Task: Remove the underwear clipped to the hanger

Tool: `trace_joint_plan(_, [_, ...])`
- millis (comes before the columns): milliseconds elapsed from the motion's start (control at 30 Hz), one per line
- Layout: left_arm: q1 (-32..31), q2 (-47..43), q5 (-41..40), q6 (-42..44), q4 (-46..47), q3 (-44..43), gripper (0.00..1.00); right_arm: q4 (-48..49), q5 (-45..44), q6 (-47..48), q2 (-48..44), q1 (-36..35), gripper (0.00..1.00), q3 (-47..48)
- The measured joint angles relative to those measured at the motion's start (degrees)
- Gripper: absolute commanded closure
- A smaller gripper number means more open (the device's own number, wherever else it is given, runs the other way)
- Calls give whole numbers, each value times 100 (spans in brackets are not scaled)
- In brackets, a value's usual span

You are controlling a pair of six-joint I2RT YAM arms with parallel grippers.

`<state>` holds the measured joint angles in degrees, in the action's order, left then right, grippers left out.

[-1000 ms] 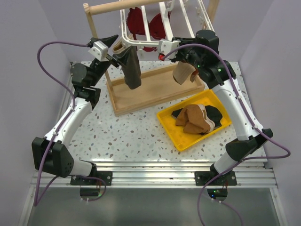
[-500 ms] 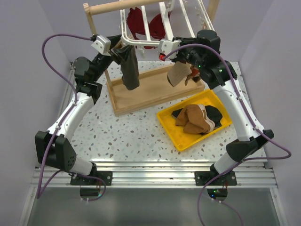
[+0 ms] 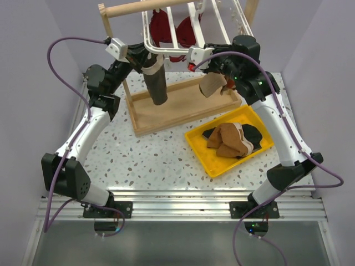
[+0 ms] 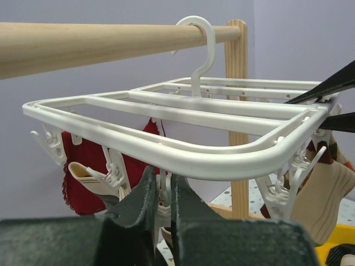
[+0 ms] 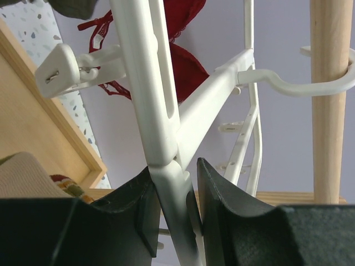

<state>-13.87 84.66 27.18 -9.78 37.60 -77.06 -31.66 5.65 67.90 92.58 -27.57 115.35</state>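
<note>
A dark grey underwear [image 3: 157, 86] hangs from the front left corner of the white hanger [image 3: 166, 50]. My left gripper [image 3: 143, 57] is at that corner. In the left wrist view it [image 4: 162, 177] sits just under the hanger's rim [image 4: 183, 155], shut on a white clip [image 4: 163, 195]. My right gripper [image 3: 201, 55] is at the hanger's front right side. Its fingers [image 5: 175, 166] are shut on the hanger's bar [image 5: 161, 111]. More underwear [image 3: 227, 138], brown and black, lies in the yellow tray [image 3: 199, 152].
A red bra [image 3: 166, 27] and a beige-brown sock [image 3: 213, 84] also hang from the hanger. The hanger's hook is over the wooden rod [image 4: 83, 44] of the stand, whose base tray [image 3: 183, 108] lies below. Grey walls close in on both sides.
My left gripper has shifted a little at the hanger's corner and closed on the clip. The dark grey underwear has swung a little to the right. The right arm has stayed put.
</note>
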Motion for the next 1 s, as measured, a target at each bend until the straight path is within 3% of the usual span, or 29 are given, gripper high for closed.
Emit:
trace_joint_plan(100, [26, 0, -13, -22, 15, 0, 98, 0, 11, 2, 0, 11, 67, 0])
trace_joint_plan(133, [24, 0, -13, -22, 15, 0, 76, 0, 11, 2, 0, 11, 67, -7])
trace_joint_plan(200, [26, -11, -9, -22, 17, 4, 59, 2, 9, 2, 0, 11, 67, -9])
trace_joint_plan(233, [26, -39, -11, -24, 7, 11, 46, 2, 9, 2, 0, 11, 67, -11])
trace_joint_plan(333, [24, -273, -28, 20, -55, 216, 34, 13, 15, 9, -9, 11, 67, -28])
trace_joint_plan(433, [26, -776, -57, 262, -240, 595, 28, 24, 39, 31, -28, 22, 66, -57])
trace_joint_plan(700, [59, -2063, -409, 1231, -774, 1329, 26, -46, 299, 90, -166, 175, 64, -63])
trace_joint_plan(1000, [72, -1513, -492, 1303, -861, 1495, 26, -59, 505, 116, -232, 393, 63, -76])
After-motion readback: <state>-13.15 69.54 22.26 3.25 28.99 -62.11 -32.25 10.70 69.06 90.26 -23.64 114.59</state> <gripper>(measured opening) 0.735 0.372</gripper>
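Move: The left fingers are shut on a white clip at the hanger's left end. The grey underwear's middle hangs about 12 cm below that hand, some 3 cm ahead and 4 cm to its right. The other clip on its waistband is roughly 6 cm straight ahead of the hand, and the red bra about 12 cm ahead, 9 cm right, 5 cm lower. From the right hand, on the hanger's near rail, the underwear lies about 16 cm left, 3 cm ahead and 12 cm below. Backwards first: the left fingers open wide, let go of the clip and draw off about 8 cm back and 4 cm to the left, turning some 10 degrees counter-clockwise. Then the open hand sinks about 5 cm and comes forward again, below the hanger beside the hanging underwear. Late on, the right hand, keeping its hold on the rail, eases about 2 cm right and a little up. ##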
